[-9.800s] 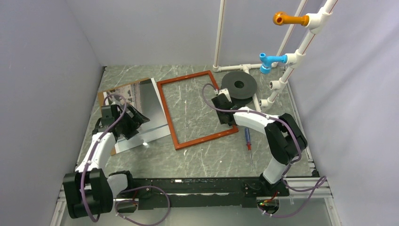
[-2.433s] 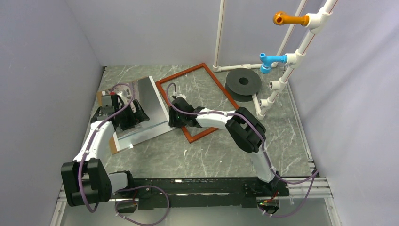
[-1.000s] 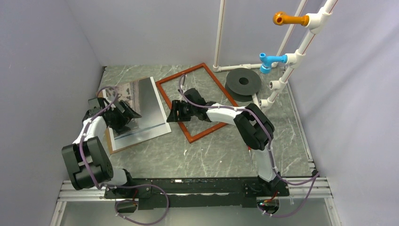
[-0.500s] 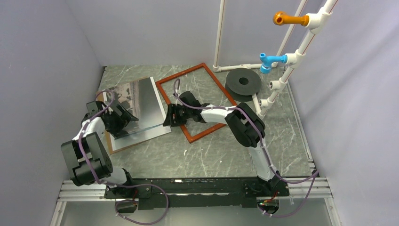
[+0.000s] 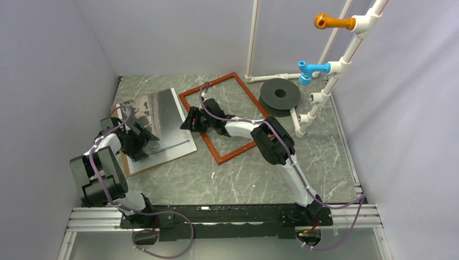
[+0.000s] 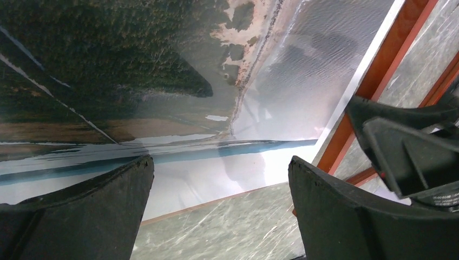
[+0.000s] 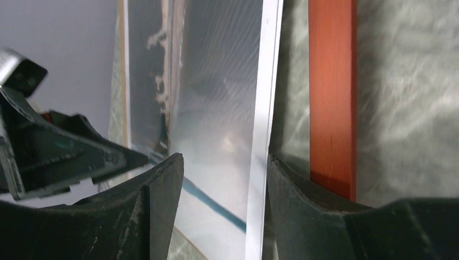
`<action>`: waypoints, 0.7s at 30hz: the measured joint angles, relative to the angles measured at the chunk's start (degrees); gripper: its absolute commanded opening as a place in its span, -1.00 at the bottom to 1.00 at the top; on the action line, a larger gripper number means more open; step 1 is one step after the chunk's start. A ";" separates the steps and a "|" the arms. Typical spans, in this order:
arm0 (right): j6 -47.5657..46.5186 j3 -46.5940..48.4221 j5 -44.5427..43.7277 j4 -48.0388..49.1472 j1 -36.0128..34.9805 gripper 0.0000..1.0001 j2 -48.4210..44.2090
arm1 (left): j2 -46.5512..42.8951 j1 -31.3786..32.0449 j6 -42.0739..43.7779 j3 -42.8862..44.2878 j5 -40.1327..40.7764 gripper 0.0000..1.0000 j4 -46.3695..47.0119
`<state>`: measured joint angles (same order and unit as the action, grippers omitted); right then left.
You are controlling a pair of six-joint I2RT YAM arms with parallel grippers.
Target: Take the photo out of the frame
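Note:
The photo (image 5: pixel 162 119), glossy with a dark and whitish picture, lies flat at the left on a brown backing panel (image 5: pixel 125 166). The reddish-brown frame (image 5: pixel 243 97) lies to its right, with only the table inside it. My left gripper (image 5: pixel 150 145) hovers open over the photo's near edge (image 6: pixel 178 179), nothing between its fingers (image 6: pixel 81 211). My right gripper (image 5: pixel 184 123) is low at the gap between photo and frame. It is open, its fingers (image 7: pixel 146 211) either side of the photo's pale right edge (image 7: pixel 260 135). The frame's rail (image 7: pixel 331 97) lies just beside it.
A black disc (image 5: pixel 280 95) lies at the back right beside a white pipe stand (image 5: pixel 325 86) with a blue fitting (image 5: pixel 308 70) and an orange fitting (image 5: pixel 327 21). Grey walls close in the left, back and right. The frame's rail (image 6: pixel 379 76) and my right gripper (image 6: pixel 411 146) show in the left wrist view.
My right gripper has slid back and left along the frame's left rail to the photo's right edge. My left gripper has drawn slightly toward the photo's near edge. Both stayed open.

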<state>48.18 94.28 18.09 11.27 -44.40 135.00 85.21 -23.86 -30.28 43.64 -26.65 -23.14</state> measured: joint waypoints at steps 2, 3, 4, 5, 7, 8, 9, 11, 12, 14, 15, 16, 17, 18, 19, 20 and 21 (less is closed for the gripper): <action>1.57 2.47 -0.37 0.94 0.39 0.21 1.84 | 0.50 -0.07 0.02 0.46 0.07 0.99 -0.37; 2.47 3.80 -0.57 1.57 0.63 0.21 2.89 | 0.70 -0.07 0.02 0.68 0.09 0.99 -0.52; 3.13 5.20 -0.68 1.99 0.87 0.21 3.89 | 0.94 -0.07 0.04 0.92 0.09 0.99 -0.68; 3.69 6.69 -0.87 2.16 1.09 0.21 4.90 | 1.22 -0.07 0.09 1.16 0.13 0.99 -0.85; 4.37 9.38 -1.14 2.34 1.46 0.21 6.62 | 1.81 -0.07 0.17 1.75 0.17 0.99 -1.40; 4.72 10.69 -1.18 2.43 1.64 0.21 7.45 | 2.16 -0.09 0.22 2.05 0.17 0.99 -1.62; 4.98 11.58 -1.27 2.58 1.84 0.21 8.07 | 2.47 -0.09 0.22 2.34 0.20 0.99 -1.75; 5.64 13.07 -1.16 2.97 2.21 0.21 9.16 | 2.84 -0.11 0.22 2.69 0.22 0.99 -1.75; 6.16 13.90 -1.07 3.63 2.40 0.20 9.88 | 2.93 -0.13 0.22 2.75 0.22 0.99 -1.75; 6.82 14.80 -0.83 4.81 2.91 0.18 10.78 | 3.06 -0.13 0.24 2.84 0.24 0.99 -1.77; 7.30 15.32 -0.52 5.68 3.17 0.18 11.37 | 3.15 -0.13 0.24 2.93 0.24 0.99 -1.79; 7.87 15.69 -0.09 6.62 3.45 0.17 11.93 | 3.17 -0.13 0.24 2.97 0.28 0.99 -1.79; 8.55 16.04 0.26 7.52 3.74 0.14 12.44 | 3.17 -0.13 0.24 2.99 0.37 0.99 -1.75; 8.98 16.48 0.48 8.07 3.93 0.11 12.85 | 3.17 -0.13 0.26 2.99 0.42 0.99 -1.75; 9.46 17.53 0.61 8.63 4.20 0.10 13.73 | 3.17 -0.13 0.26 2.99 0.44 0.99 -1.75; 9.88 18.47 0.79 8.96 4.35 0.09 14.45 | 3.17 -0.13 0.26 3.02 0.46 0.99 -1.75; 9.94 19.87 0.85 8.61 4.42 0.10 15.23 | 3.17 -0.11 0.42 3.02 0.46 0.99 -1.75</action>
<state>58.13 114.15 18.94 19.88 -39.99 150.23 88.38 -23.97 -29.87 46.65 -26.20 -24.88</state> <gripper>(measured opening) 0.554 0.994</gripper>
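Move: From the right gripper, part-open astride the photo's right edge, the photo's far right corner lies about 16 cm ahead and 6 cm to the left. The photo's middle is some 14 cm to the left and 1 cm back; the empty frame's middle is about 17 cm right and 3 cm ahead, all 2 or 3 cm below. From the wide-open left gripper, that corner is about 25 cm ahead and 10 cm right, the photo's middle 7 cm ahead and 3 cm right, both some 2 cm down. Run the right gripper forward about 9 cm along the photo's right edge towards its far right corner, easing a little left and keeping the edge line between the part-open fingers. Rise slightly as you go, and lift the left-pointing fingertips by some 15 degrees to flatten the hand. Keep the left gripper nearly still, wide open and low on the photo. ##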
